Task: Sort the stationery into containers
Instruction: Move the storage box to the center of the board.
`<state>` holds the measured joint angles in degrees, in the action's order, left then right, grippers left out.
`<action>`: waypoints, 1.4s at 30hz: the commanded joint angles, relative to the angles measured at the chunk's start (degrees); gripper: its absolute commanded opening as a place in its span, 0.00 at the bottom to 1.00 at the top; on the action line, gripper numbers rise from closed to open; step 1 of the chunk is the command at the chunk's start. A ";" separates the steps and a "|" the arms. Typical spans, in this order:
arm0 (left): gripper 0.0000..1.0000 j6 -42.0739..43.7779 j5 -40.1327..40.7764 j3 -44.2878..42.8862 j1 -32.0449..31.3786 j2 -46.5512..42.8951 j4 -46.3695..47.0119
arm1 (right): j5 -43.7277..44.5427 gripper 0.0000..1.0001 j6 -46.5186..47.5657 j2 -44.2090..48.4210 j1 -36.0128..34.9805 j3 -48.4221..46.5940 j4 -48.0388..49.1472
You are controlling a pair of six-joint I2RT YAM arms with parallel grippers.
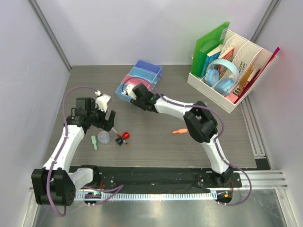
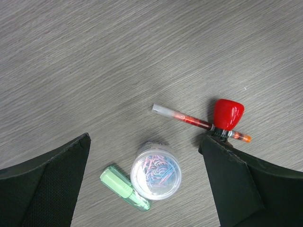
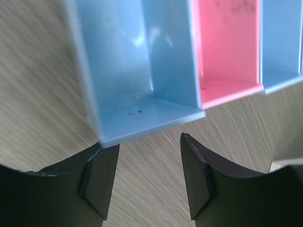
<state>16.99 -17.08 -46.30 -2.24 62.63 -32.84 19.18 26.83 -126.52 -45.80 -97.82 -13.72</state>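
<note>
The containers, a joined row of light blue, pink, light blue and dark blue trays, stand at the table's back centre. My right gripper hovers at their near end, over bare table just outside the first blue tray, open and empty; in the top view the right gripper covers that end. My left gripper is wide open above a round clear tub of paper clips, with a green piece touching it. A red pen with a separate red and black piece across it lies to the right. An orange piece lies apart.
A white perforated organizer stands at the back right with books, a green folder and blue headphones. Grey walls close in the table on the left, back and right.
</note>
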 commanded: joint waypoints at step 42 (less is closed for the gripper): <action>1.00 4.36 12.60 4.38 0.13 -9.72 -6.80 | -24.19 0.60 -1.52 -18.41 12.93 -36.57 -6.15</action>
<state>20.45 -5.34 -40.84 -2.24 54.46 -38.41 -3.22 26.52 -145.05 -32.82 -134.13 -21.89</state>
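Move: The storage box's middle lies about 9 cm ahead of the right hand, 3 cm to its right and a little below; the fingers sit at the near corner of its light-blue end. The red-and-black stamp is some 19 cm back from this hand and 6 cm left, the paperclip tub 19 cm back and 16 cm left. From the left hand the box is roughly 22 cm ahead and 17 cm right, lower down. Leftward for about 3 cm first, at the box's light-blue end, then the right hand rises nearly 15 cm while reaching 13 cm forward. It comes back down some 11 cm over the pink and blue compartments near the box's right side, rolled about 15 degrees, fingers still part open. The empty left hand drifts about 4 cm back and 4 cm left, rolling slightly, wide open. ##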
